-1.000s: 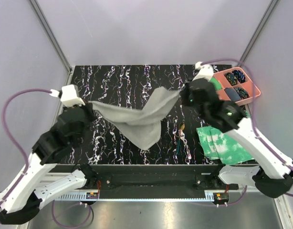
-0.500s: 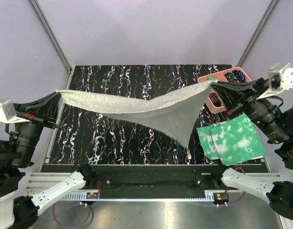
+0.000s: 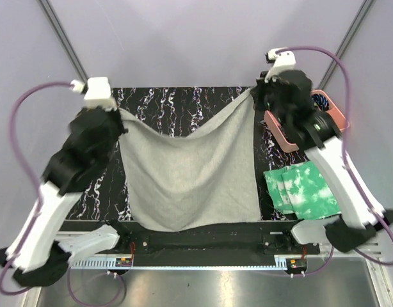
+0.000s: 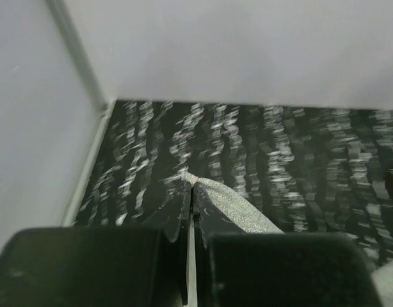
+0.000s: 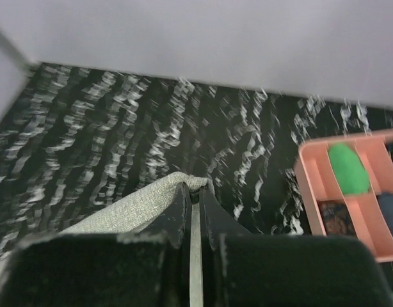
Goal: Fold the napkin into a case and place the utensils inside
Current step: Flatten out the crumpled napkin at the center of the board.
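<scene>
The plain grey napkin (image 3: 187, 176) hangs spread out between my two arms over the black marbled table, its lower edge near the table's front edge. My left gripper (image 3: 120, 114) is shut on its far left corner (image 4: 191, 179). My right gripper (image 3: 255, 96) is shut on its far right corner (image 5: 195, 182). The top edge sags in a dip between the two held corners. The utensils are hidden, with the cloth over the place in the middle of the table. No folded case shape shows.
A pink compartmented tray (image 3: 329, 118) with small items stands at the back right, also in the right wrist view (image 5: 350, 192). A green-and-white mottled sheet (image 3: 305, 188) lies at the front right. Grey walls and metal posts close in the table.
Both arms swung the napkin from a stretched, raised band across the table to a flat spread hanging sheet; the grippers came closer together at the table's far side, each still holding its corner.
</scene>
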You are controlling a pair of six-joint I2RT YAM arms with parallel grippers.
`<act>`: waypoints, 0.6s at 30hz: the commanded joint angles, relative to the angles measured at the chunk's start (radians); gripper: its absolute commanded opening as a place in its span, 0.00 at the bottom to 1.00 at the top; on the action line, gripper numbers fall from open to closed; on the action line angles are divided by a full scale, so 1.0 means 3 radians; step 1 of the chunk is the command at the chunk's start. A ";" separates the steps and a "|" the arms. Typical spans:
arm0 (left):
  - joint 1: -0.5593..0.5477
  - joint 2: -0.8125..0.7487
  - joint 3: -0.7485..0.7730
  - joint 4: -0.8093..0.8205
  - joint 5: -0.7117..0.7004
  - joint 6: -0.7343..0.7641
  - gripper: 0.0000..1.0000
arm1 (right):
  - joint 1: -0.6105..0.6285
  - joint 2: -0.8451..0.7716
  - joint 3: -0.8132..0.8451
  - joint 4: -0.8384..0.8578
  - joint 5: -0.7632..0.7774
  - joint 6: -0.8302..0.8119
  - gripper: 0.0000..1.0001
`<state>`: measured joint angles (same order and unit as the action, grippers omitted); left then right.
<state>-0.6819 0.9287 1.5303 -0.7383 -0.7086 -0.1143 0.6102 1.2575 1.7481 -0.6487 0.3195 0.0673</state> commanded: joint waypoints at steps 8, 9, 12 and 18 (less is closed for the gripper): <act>0.1577 0.2184 0.0073 0.0277 0.0663 -0.0376 0.00 | -0.0894 0.2288 0.0512 0.0791 -0.1371 0.0318 0.00; 0.1648 0.2561 0.0251 0.0278 0.0705 -0.0346 0.00 | -0.0914 0.2499 0.0675 0.0792 -0.1346 0.0302 0.00; 0.1925 0.3262 0.0700 0.0344 0.0629 -0.0279 0.00 | -0.1016 0.3328 0.1493 0.0761 -0.1397 0.0358 0.00; 0.2166 0.3966 0.1940 -0.0166 0.0337 -0.0187 0.57 | -0.1078 0.4649 0.3881 -0.0500 -0.1658 0.0430 0.59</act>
<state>-0.0597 2.1223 1.8729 -0.7250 -0.5381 -0.1837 0.3069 2.5679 2.5435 -0.5777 -0.1024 0.1844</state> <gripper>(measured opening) 0.479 0.484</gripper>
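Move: The napkin hangs from both hands by its far corners. The left corner's landing spot is about 27 cm ahead of the left hand, 10 cm left and 41 cm down, with the board's far-left corner some 20 cm beyond it and 15 cm farther left. The right one's spot is roughly 31 cm ahead of the right hand, 7 cm left, 41 cm down; from that hand the orange box stands 21 cm ahead, 28 cm right, and the utensils lie 11 cm back, straight in line, under the cloth. The napkin is flung out over the board: both arms, still pinching its far corners, sweep fast forward and down together, about 30 cm each way, the left also drifting some 10 cm left. The fingers tip downward, the left by about 45 degrees with a counter-clockwise turn, the right by less. Close above the board both grippers open about halfway and let the corners go. ##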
